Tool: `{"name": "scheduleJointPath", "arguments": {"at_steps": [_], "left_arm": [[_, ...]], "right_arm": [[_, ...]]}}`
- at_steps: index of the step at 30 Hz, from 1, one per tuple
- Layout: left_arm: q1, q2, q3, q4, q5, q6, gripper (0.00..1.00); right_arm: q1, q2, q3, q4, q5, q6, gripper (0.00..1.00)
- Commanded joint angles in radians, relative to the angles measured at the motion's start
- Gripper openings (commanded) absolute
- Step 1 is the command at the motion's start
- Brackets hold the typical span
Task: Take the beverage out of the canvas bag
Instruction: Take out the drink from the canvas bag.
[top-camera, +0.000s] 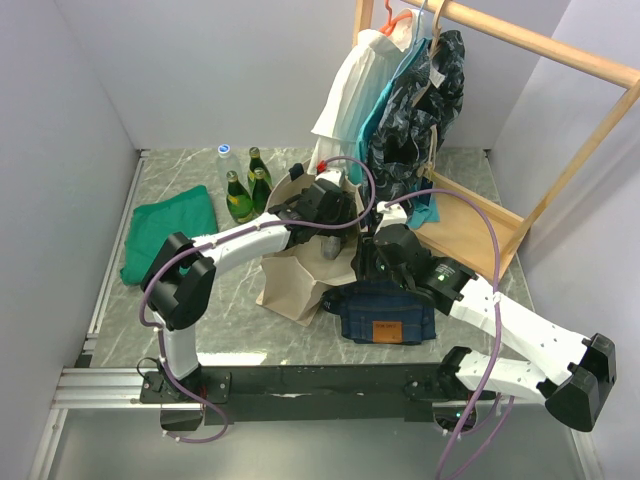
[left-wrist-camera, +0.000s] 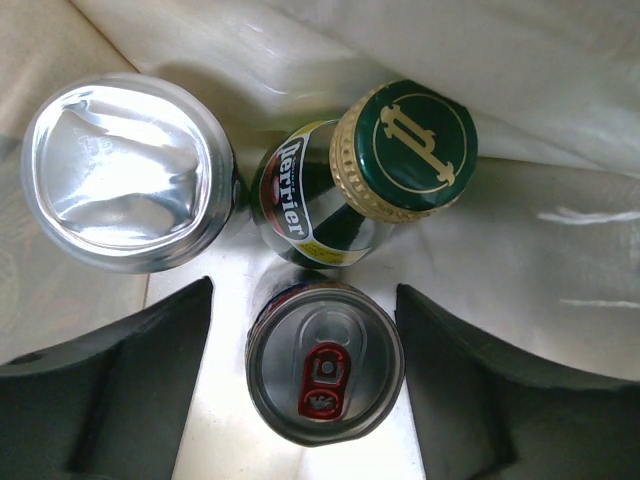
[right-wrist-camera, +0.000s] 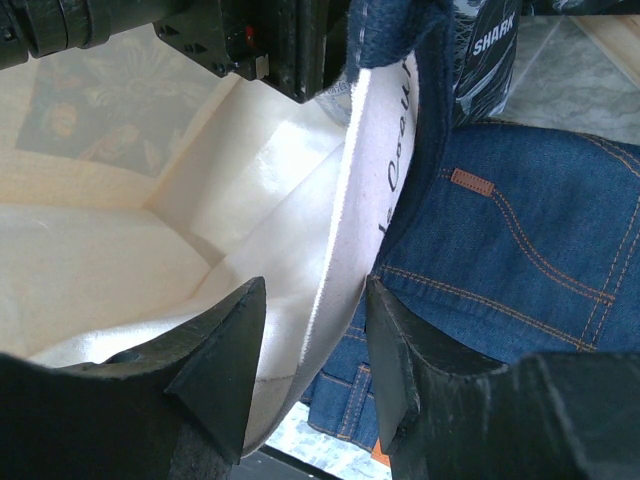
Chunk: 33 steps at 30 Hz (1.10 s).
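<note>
The cream canvas bag stands mid-table with its mouth held wide. My left gripper reaches down inside it. In the left wrist view a silver can with a red pull tab stands upright between the left gripper's open fingers, with a gap on each side. Behind the can are a green Perrier bottle and a second silver can. My right gripper straddles the bag's right wall, one finger inside and one outside, jaws apart; it sits at the bag's right side.
Folded blue jeans lie against the bag's right front side. A green cloth lies at the left. Several bottles stand to the left of the bag. A wooden clothes rack with hanging garments fills the back right.
</note>
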<state>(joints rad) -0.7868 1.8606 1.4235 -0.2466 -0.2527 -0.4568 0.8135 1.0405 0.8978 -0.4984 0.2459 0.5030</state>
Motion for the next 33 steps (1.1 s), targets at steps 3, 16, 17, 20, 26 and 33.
{"name": "scheduleJointPath", "arguments": {"at_steps": [3, 16, 17, 20, 26, 33], "left_arm": [[0.001, 0.002, 0.034, -0.008, 0.003, 0.007, 0.59], [0.001, -0.020, 0.046, -0.032, 0.004, 0.018, 0.01], [0.001, -0.023, 0.049, -0.036, 0.004, 0.018, 0.01], [0.001, -0.034, 0.060, -0.052, 0.007, 0.032, 0.01], [0.001, -0.083, 0.083, -0.065, 0.033, 0.075, 0.01], [0.001, -0.103, 0.156, -0.131, 0.035, 0.122, 0.01]], "right_arm": [[-0.005, 0.006, 0.035, 0.004, 0.024, -0.017, 0.51], [-0.004, 0.012, 0.041, 0.004, 0.026, -0.020, 0.51], [-0.005, 0.012, 0.043, 0.004, 0.027, -0.020, 0.51], [-0.005, 0.010, 0.043, 0.003, 0.027, -0.018, 0.51], [-0.005, 0.009, 0.041, 0.003, 0.027, -0.012, 0.51], [-0.005, 0.004, 0.041, 0.004, 0.024, -0.009, 0.51]]}}
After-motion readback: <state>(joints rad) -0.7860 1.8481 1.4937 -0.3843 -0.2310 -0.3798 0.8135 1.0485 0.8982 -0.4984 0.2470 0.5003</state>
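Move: The slim silver can with the red tab stands inside the canvas bag, right between my open left fingers, its middle some 5 cm below them. The large can stands about 7 cm ahead and 3 cm to the left of that hand, and the green-capped bottle about 6 cm ahead and 3 cm to the right, both with their middles roughly 4 cm below. From my right hand at the bag's edge, the slim can is about 12 cm ahead, 6 cm left and 11 cm down. I hold my left hand in place and close its fingers from wide to a little over half open, pinching the slim can near its top from both sides with a steady grip. Then I start drawing the can back, up and left, about 1 cm each way, while the wrist turns some 5 degrees and the fingers keep hold. ##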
